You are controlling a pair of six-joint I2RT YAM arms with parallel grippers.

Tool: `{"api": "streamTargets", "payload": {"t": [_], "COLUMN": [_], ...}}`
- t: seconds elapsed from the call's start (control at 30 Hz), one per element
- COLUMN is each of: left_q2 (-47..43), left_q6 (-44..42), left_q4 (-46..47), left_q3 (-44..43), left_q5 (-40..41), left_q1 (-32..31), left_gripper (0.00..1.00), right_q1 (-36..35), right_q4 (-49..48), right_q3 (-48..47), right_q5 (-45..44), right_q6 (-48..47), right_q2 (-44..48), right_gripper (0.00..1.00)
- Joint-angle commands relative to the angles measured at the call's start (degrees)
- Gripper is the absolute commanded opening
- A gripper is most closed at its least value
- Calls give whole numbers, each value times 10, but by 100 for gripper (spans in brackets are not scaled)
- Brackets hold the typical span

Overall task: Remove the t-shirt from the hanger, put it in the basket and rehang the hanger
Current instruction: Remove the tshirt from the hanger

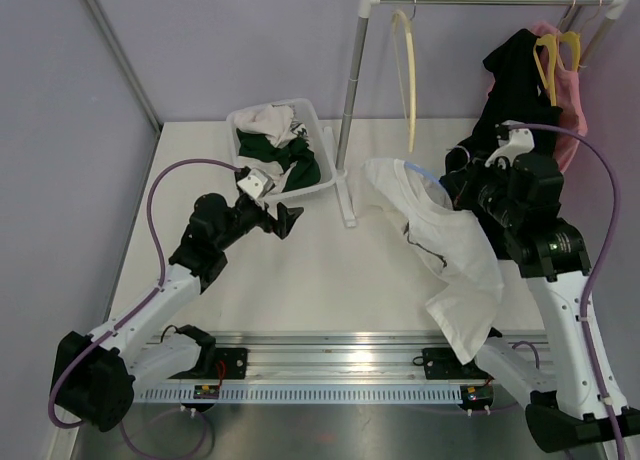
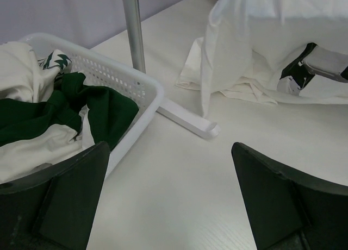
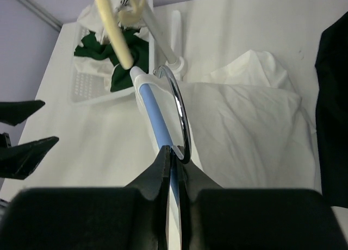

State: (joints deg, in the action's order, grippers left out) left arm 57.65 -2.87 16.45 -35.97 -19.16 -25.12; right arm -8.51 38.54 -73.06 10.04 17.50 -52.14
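Observation:
The white t-shirt (image 1: 445,245) hangs on a blue hanger (image 1: 421,171) and drapes down to the table's front edge. My right gripper (image 1: 452,185) is shut on the hanger at the base of its metal hook (image 3: 180,106). In the right wrist view the jaws (image 3: 175,153) pinch the blue hanger (image 3: 154,113), with the shirt (image 3: 244,127) below. My left gripper (image 1: 284,221) is open and empty, high over the table beside the basket. In its view, its fingers (image 2: 60,190) stand wide apart and the shirt (image 2: 261,43) lies ahead to the right.
A white basket (image 1: 316,132) of green and white clothes sits at the back left, also in the left wrist view (image 2: 138,87). The rack pole (image 1: 350,100) and its foot (image 2: 187,119) stand mid-table. An empty cream hanger (image 1: 408,70), a black garment (image 1: 510,80) and a pink garment (image 1: 572,120) hang on the rail.

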Motion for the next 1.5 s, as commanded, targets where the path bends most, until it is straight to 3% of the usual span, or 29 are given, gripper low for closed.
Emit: {"api": "streamTargets", "payload": {"t": [0.0, 0.2, 0.6, 0.87, 1.03, 1.47], "left_q2": [-9, -15, -22, -65, -85, -105], "left_q6": [13, 9, 48, 84, 162, 209], "left_q4": [39, 39, 11, 23, 21, 47], "left_q3": [-10, -7, -24, -8, -9, 9], "left_q5": [39, 34, -2, 4, 48, 60], "left_q1": [-3, -2, -5, -5, -5, -7], "left_gripper": [99, 99, 99, 99, 99, 99], "right_q1": [-67, -162, -279, -317, -339, -437], "right_q4": [-6, -6, -82, -176, -264, -360], "right_q3": [-20, -38, -27, -2, 24, 13], "right_q5": [-48, -117, -165, -189, -173, -304], "right_q6": [-25, -43, -63, -77, -72, -120], "right_q2": [-19, -75, -68, -58, -47, -131], "right_gripper": [0, 0, 0, 0, 0, 0]}}
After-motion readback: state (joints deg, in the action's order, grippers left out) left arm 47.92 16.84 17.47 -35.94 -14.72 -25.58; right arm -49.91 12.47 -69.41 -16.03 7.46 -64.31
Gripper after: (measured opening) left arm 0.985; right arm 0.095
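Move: The right hand holds the blue hanger with the white t-shirt. The open left gripper that it is being taken to lies about 30 cm to its left, 3 cm farther out and some 11 cm lower. The empty pale hanger hangs about 15 cm ahead of the right hand, 9 cm left and 15 cm above; the laundry basket is roughly 31 cm ahead, 35 cm left and 30 cm below. From the left hand, the shirt's middle is about 27 cm right, 6 cm back and 3 cm lower. Still pinching the blue hanger at its hook, the right hand carries the t-shirt about 18 cm left towards the left gripper, dipping some 5 cm on the way and climbing back, while it swings counter-clockwise and its fingers tip upward. The left hand stays wide open, rises about 6 cm late on, draws back slightly and rolls some 20 degrees, left side down. ##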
